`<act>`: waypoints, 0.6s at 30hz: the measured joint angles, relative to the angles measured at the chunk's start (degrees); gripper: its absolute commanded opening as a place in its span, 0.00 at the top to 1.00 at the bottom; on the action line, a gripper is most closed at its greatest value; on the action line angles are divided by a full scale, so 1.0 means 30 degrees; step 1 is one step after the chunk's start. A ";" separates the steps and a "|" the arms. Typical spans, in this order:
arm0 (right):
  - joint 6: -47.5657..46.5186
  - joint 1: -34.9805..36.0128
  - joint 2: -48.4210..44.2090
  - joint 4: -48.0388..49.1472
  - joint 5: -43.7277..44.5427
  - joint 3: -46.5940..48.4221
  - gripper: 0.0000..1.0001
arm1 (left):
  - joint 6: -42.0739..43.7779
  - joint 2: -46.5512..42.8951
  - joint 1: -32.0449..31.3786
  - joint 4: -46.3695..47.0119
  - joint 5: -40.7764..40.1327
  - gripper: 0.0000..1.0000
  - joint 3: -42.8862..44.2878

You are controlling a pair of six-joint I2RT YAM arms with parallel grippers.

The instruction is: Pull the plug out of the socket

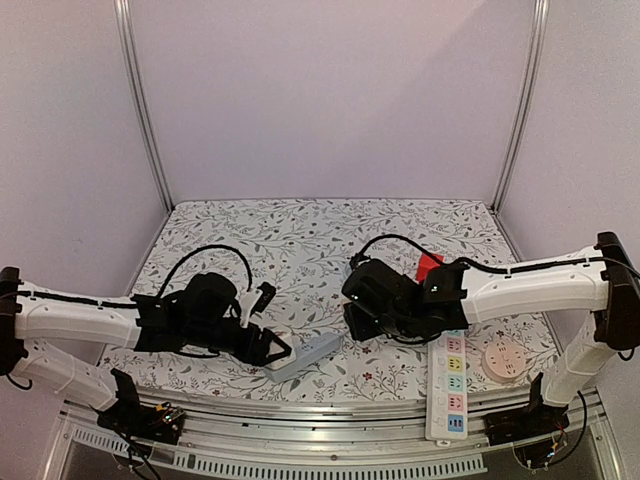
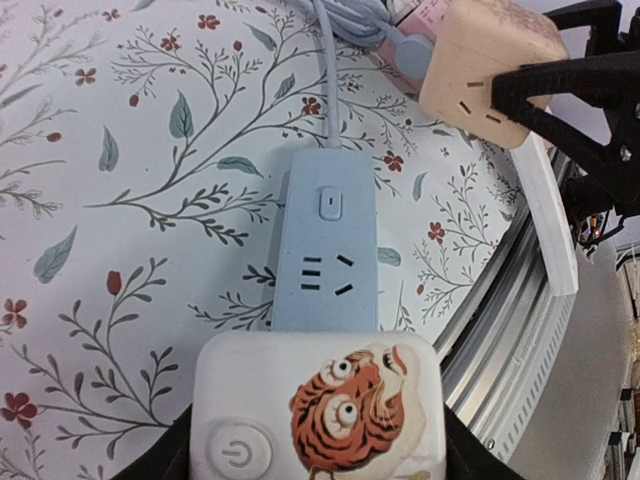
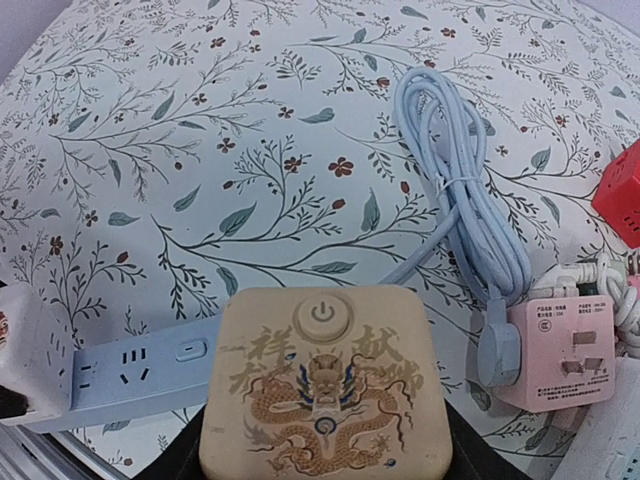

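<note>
A light blue power strip, the socket (image 2: 325, 250) (image 3: 130, 375) (image 1: 310, 352), lies flat near the table's front edge. A white cube plug with a tiger picture (image 2: 320, 410) (image 3: 28, 350) sits over its near end, and my left gripper (image 2: 320, 445) (image 1: 272, 350) is shut on it. Whether its prongs are seated in the strip is hidden. My right gripper (image 3: 325, 400) (image 1: 362, 312) is shut on a beige cube plug with a dragon (image 3: 325, 385) (image 2: 485, 65). That cube hangs clear of the strip, beyond its cable end.
The strip's coiled blue cable (image 3: 470, 190) runs to a pink adapter (image 3: 565, 350). A red cube (image 1: 430, 265) lies behind the right arm. A long white strip with coloured sockets (image 1: 452, 385) and a round beige socket (image 1: 507, 360) lie at the right front. The metal table rail (image 2: 500, 330) is close by.
</note>
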 measured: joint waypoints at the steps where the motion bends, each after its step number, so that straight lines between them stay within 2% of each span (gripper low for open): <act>1: -0.0007 -0.0051 -0.0022 -0.0036 0.0066 0.0000 1.00 | -0.0044 -0.0095 -0.0007 -0.0073 -0.0138 1.00 -0.0015; 9: -0.0117 -0.0736 -0.1734 -0.0568 0.1268 -0.0605 1.00 | -0.1413 -0.1326 -0.0015 0.0080 -0.0969 1.00 -0.0823; 18: -0.0233 -0.4401 -0.5595 -0.2484 0.3118 -0.2922 0.99 | -0.2776 -0.1479 0.0095 0.0925 -0.0605 1.00 -0.1188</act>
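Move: The right hand holds the beige plug, already off the blue socket bar, and is taking it towards the loose plugs. The red plug there lies about 22 cm ahead, 20 cm to its right and 9 cm lower. The pink plug is some 9 cm ahead and 13 cm right, the blue cable coil about 16 cm ahead and 5 cm right, the white strip's middle 5 cm back and 20 cm right. From the left hand, the red plug is roughly 28 cm ahead and 33 cm right. Still gripping the beige plug, the right hand starts slowly and then sweeps it quickly to the right, away from the blue socket bar and towards the red plug, about 14 cm across, 5 cm forward and 4 cm up, turning nearly 20 degrees clockwise with fingers unchanged. The left hand keeps its hold on the white plug on the bar, drifting about 1 cm left. ##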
